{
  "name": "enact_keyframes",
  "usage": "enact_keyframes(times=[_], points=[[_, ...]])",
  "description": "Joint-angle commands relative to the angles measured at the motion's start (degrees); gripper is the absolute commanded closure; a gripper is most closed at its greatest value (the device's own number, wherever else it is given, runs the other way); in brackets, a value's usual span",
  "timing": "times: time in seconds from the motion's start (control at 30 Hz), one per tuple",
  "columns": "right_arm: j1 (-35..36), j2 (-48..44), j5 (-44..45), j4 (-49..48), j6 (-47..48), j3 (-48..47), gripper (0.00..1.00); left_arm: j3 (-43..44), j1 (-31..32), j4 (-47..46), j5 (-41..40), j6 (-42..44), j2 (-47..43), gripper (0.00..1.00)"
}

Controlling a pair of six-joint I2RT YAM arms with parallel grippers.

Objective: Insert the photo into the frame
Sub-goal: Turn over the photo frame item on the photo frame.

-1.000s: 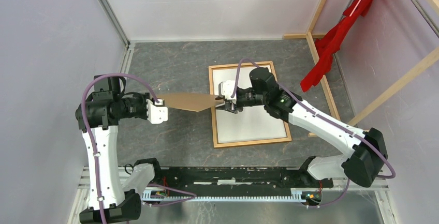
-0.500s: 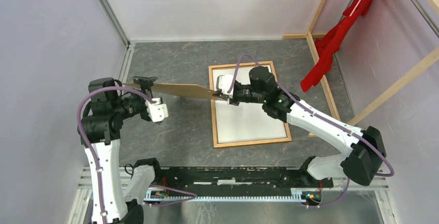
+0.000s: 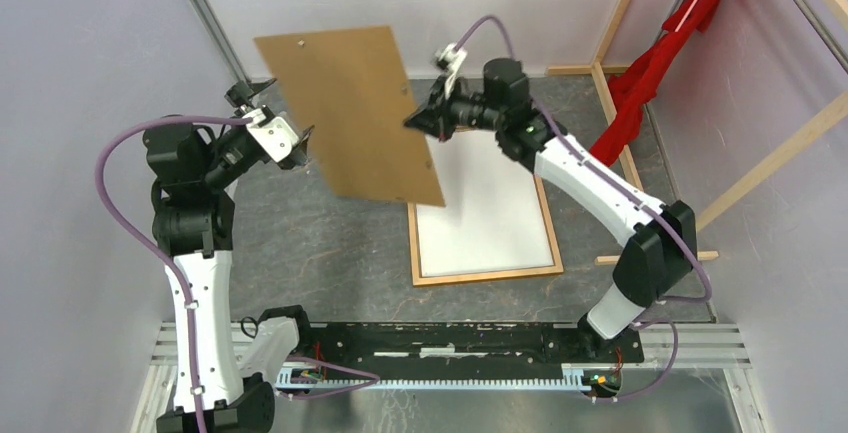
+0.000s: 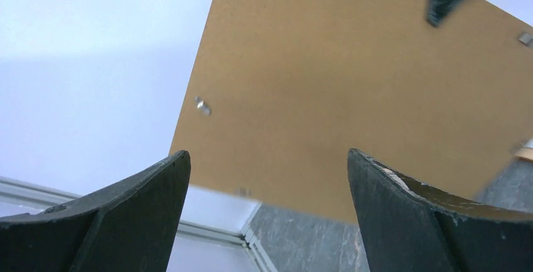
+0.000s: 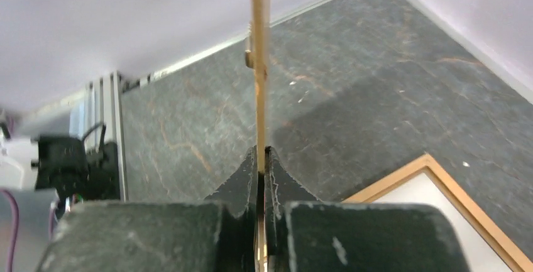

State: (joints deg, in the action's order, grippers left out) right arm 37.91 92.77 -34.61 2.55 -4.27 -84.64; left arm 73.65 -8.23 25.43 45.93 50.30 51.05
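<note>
A plain brown backing board (image 3: 350,103) hangs tilted in the air above the table's back left. My right gripper (image 3: 413,121) is shut on the board's right edge. In the right wrist view the board (image 5: 258,65) shows edge-on, pinched between the shut fingers of that gripper (image 5: 261,159). My left gripper (image 3: 272,113) stands open by the board's left edge and holds nothing. The left wrist view has the board (image 4: 352,83) just beyond that open gripper (image 4: 265,156). The frame (image 3: 478,275) lies flat on the table with a white surface (image 3: 490,213) inside. The photo is out of view.
Pale wooden beams (image 3: 615,113) with a red cloth (image 3: 650,63) stand at the back right. White walls close in the left and back sides, with a metal post (image 3: 205,23) in the back left corner. A black rail (image 3: 450,338) runs along the near edge.
The left gripper opened and let go of the board. The right gripper closed on the board and raised it from nearly upright to less steeply tilted, up and toward the back left.
</note>
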Motion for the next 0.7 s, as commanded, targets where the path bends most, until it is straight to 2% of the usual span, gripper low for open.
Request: enact_keyframes(times=[0.0,0.17,0.3,0.43,0.57,0.67], points=[[-7.82,2.05,-6.63,-8.78,-19.25,-6.50,1.00,2.29,0.13,-3.56,2.70,-9.44,-1.18,0.00],[-12.22,4.49,-12.40,-5.05,-25.29,-8.06,1.00,1.50,0.12,-13.09,-3.04,-18.51,-1.25,0.00],[-17.37,5.62,-20.27,-5.83,-36.54,-7.73,1.00,4.39,0.09,-9.45,-4.12,-21.47,2.08,0.00],[-21.60,3.58,-24.24,-6.95,-42.28,-4.48,1.00,5.58,0.11,-0.91,-3.74,-19.36,5.34,0.00],[-25.50,0.59,-27.69,-3.73,-41.07,-1.22,1.00,3.33,0.07,5.67,-3.63,-15.33,6.59,0.00],[-28.76,-2.15,-27.26,4.12,-34.14,1.58,1.00,-2.05,0.10,6.63,-3.05,-12.90,5.73,0.00]])
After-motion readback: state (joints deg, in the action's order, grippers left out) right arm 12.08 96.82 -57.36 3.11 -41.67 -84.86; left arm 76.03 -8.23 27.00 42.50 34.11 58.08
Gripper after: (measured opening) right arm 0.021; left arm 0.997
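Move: The right hand already grips the backing board's right edge; the board's middle is some 15 cm to its left and 4 cm ahead, about level. The frame on the table is centred about 10 cm to its right, 2 cm ahead and 32 cm below. From the open left hand, the board's middle is roughly 17 cm right, 7 cm ahead and 13 cm lower; the frame is about 41 cm right, 6 cm ahead and 43 cm below. Right hand, keeping its grip, carries the board forward, then about 13 cm right, rolling its forward side down some 40 degrees. ##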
